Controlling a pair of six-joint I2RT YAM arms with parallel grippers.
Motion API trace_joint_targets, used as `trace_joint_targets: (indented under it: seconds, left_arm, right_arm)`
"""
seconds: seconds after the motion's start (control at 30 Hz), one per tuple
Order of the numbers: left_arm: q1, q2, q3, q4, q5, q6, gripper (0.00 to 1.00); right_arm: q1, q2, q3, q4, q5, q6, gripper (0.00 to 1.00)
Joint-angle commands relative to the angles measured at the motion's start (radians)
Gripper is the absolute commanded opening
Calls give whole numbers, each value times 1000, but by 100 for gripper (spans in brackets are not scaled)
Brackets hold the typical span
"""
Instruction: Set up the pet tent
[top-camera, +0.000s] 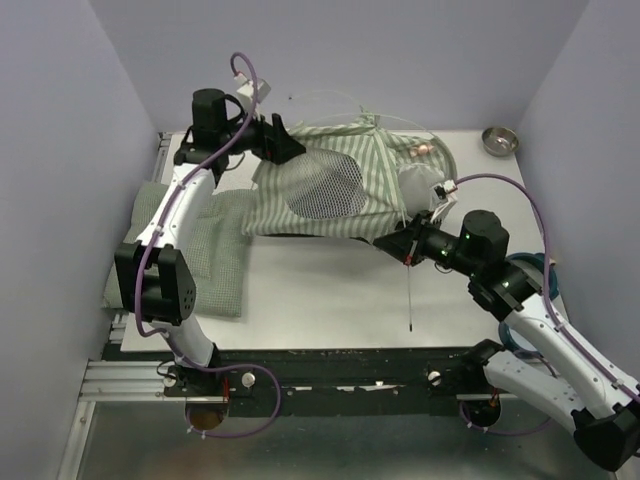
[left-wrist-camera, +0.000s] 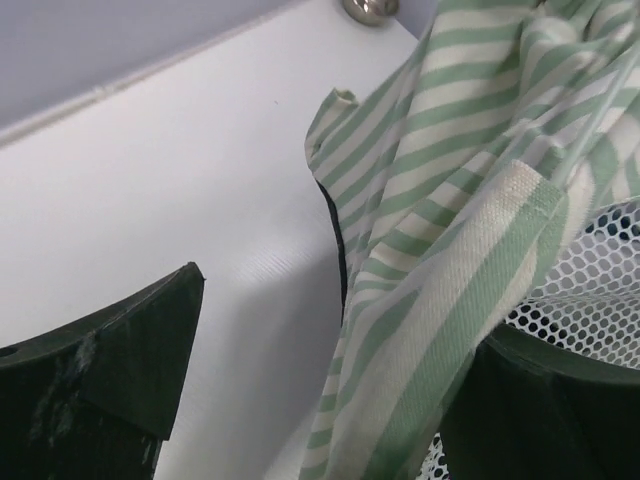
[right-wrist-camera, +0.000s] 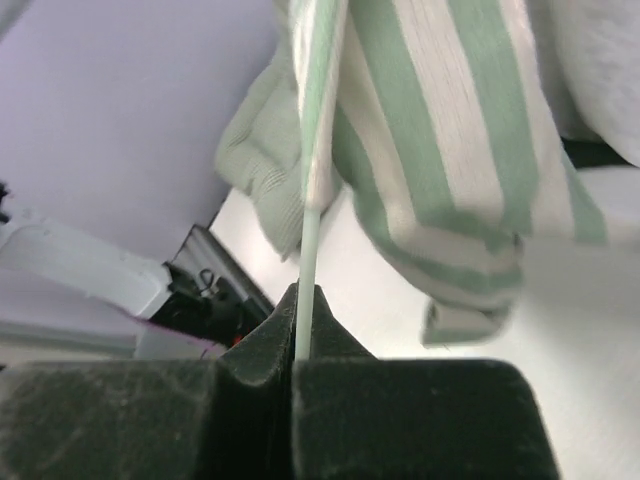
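The pet tent (top-camera: 340, 185), green-and-white striped with a grey mesh panel (top-camera: 325, 185), stands partly raised at the middle back of the table. My left gripper (top-camera: 283, 140) stands open at the tent's back left corner. In the left wrist view a striped fold (left-wrist-camera: 430, 250) hangs between the wide-apart fingers (left-wrist-camera: 110, 370), close to the right one. My right gripper (top-camera: 410, 240) is at the tent's front right edge, shut on a thin whitish pole (right-wrist-camera: 305, 260). The pole runs up into a striped sleeve (right-wrist-camera: 320, 120), and its free end sticks out toward the table front (top-camera: 411, 310).
A green checked cushion (top-camera: 205, 250) lies flat at the left, partly under the left arm. A small metal bowl (top-camera: 499, 140) sits at the back right corner, also seen in the left wrist view (left-wrist-camera: 370, 8). Grey walls close in the table on three sides.
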Motion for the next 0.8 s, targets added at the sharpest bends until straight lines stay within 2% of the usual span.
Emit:
trace_joint_targets:
  seconds: [0.0, 0.07, 0.17, 0.27, 0.33, 0.37, 0.4, 0.47, 0.53, 0.6, 0.67, 0.77]
  left_arm:
    - [127, -9, 166, 36, -78, -48, 99]
    - [142, -4, 211, -43, -48, -36, 99]
    - [155, 8, 213, -260, 102, 65, 99]
    - [77, -38, 101, -411, 223, 226, 99]
    - [-6, -76, 64, -543, 222, 414, 99]
    - [-43, -96, 33, -554, 204, 432, 99]
    - [-64, -125, -16, -516, 198, 399, 99]
    - [-65, -194, -132, -285, 189, 226, 99]
    - [-34, -277, -235, -55, 74, 68, 99]
    - [15, -348, -306, 108, -32, 1, 99]
    - [53, -381, -302, 109, -92, 7, 99]
    - [87, -415, -274, 8, -106, 38, 99]
  right_arm:
    - [-2, 38, 15, 44, 243, -6, 1]
    - [-2, 79, 38, 30, 303, 75, 1]
    - [-2, 136, 77, 49, 304, 135, 1]
    - [-2, 168, 107, 99, 311, 126, 1]
    - [-2, 182, 132, 109, 330, 105, 1]
    - [-2, 185, 140, 108, 338, 89, 1]
    - [-2, 190, 141, 105, 341, 86, 1]
    - [-2, 190, 146, 76, 360, 81, 1]
    - [-2, 179, 134, 59, 387, 78, 1]
    - [-2, 168, 124, 45, 433, 89, 1]
    - [-2, 177, 121, 63, 459, 78, 1]
    - [-3, 248, 164, 73, 470, 98, 1]
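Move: The tent's lower left corner lies about 17 cm back from the left hand, 8 cm to its left and some 12 cm lower. The mesh window is about 9 cm back and 8 cm right of that hand, slightly lower; the cushion is some 24 cm back, 28 cm left, well below. From the right hand, already pinching the pole, the striped sleeve's near end is about 7 cm ahead, 2 cm right and slightly higher. Up about 7 cm and leftward first, the wide-open left hand then sweeps back and down some 12 cm with a drift right, turning clockwise, before swinging up and left again to the tent's lower left corner, clear of the striped flap. Meanwhile the right hand keeps its pinch on the pole and carries it forward about 8 cm, turning some 20 degrees clockwise. ##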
